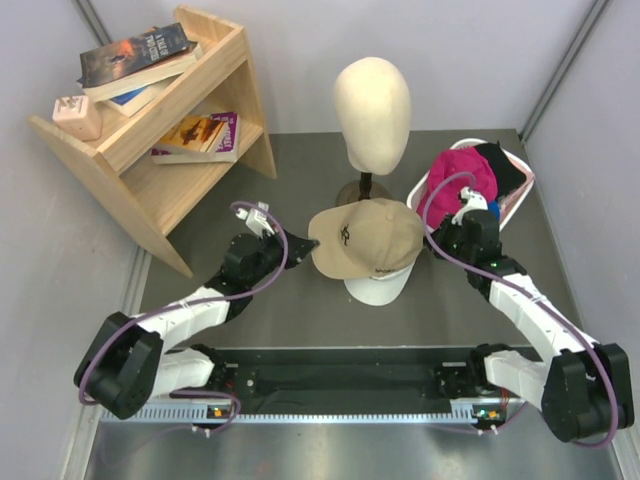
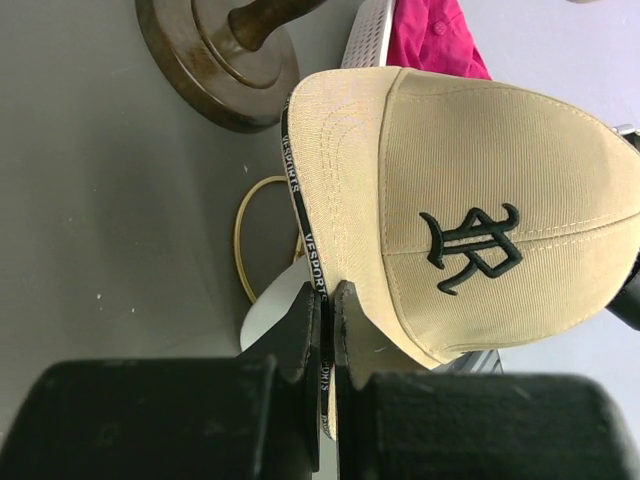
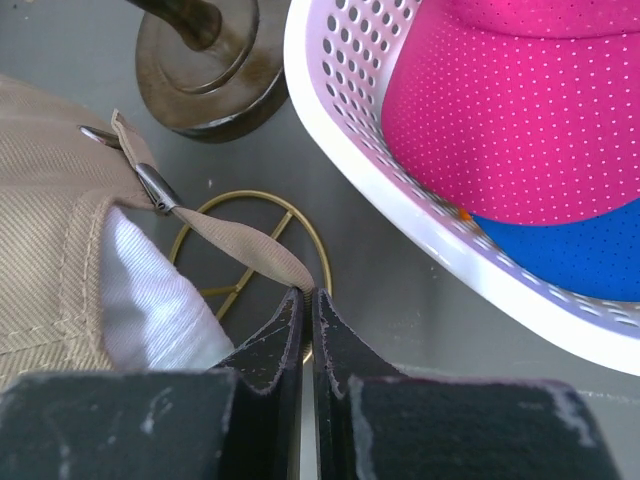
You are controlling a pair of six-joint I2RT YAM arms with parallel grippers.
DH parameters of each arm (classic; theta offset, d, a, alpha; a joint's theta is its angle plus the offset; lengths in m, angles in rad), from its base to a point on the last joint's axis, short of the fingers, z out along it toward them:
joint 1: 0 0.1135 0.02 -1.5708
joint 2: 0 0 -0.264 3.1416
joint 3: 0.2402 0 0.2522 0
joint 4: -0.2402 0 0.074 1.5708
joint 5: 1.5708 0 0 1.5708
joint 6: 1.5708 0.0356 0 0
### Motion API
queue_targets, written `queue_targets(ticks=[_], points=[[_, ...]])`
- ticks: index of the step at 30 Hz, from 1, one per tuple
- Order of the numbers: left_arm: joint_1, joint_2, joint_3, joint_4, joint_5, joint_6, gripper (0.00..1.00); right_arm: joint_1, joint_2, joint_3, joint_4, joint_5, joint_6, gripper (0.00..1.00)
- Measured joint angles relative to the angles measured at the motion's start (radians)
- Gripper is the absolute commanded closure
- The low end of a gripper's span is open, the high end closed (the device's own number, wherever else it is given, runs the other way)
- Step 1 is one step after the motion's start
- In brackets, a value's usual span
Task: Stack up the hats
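Observation:
A tan cap with a black emblem hangs between both grippers, just over a white cap at the table's middle. My left gripper is shut on the tan cap's brim, pinching its black edge band. My right gripper is shut on the end of the tan cap's back strap. The white cap shows beneath the tan cap. A magenta cap, a blue cap and a black hat lie in the white basket.
The cream mannequin head on its dark round base stands just behind the caps. A gold wire ring lies under the white cap. A wooden shelf with books fills the back left. The basket is at the back right.

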Motion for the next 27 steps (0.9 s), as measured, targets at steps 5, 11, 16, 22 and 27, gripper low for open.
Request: queue_targets(ticks=[5, 11, 16, 22, 27], points=[[0.0, 0.047, 0.01, 0.018, 0.007, 0.002, 1.0, 0.0, 0.002, 0.0, 0.003, 0.012, 0.004, 1.0], [0.0, 0.066, 0.016, 0.019, 0.016, 0.006, 0.81, 0.0, -0.047, 0.0, -0.026, 0.027, 0.003, 0.71], [0.003, 0.028, 0.016, -0.087, -0.015, 0.058, 0.48, -0.002, -0.127, 0.004, -0.111, 0.055, -0.011, 0.39], [0.011, -0.096, 0.008, -0.299, -0.098, 0.111, 0.2, -0.002, -0.254, 0.063, -0.243, 0.106, -0.024, 0.28], [0.011, -0.243, 0.009, -0.406, -0.169, 0.137, 0.03, -0.024, -0.324, 0.169, -0.34, 0.203, -0.053, 0.25]])
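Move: The left fingers still pinch the tan hat's brim edge; its middle lies about 13 cm to the right, level ahead and 2 cm higher. The white hat beneath is some 15 cm right, 3 cm back, 4 cm below. From the right hand, which grips the back strap, the tan hat's middle is about 14 cm left, 1 cm ahead, 3 cm up; the basket's middle is 13 cm ahead, 11 cm right, 6 cm below. Both hands release the tan hat; right rises about 10 cm and rightward, left dips, then withdraws leftward. ##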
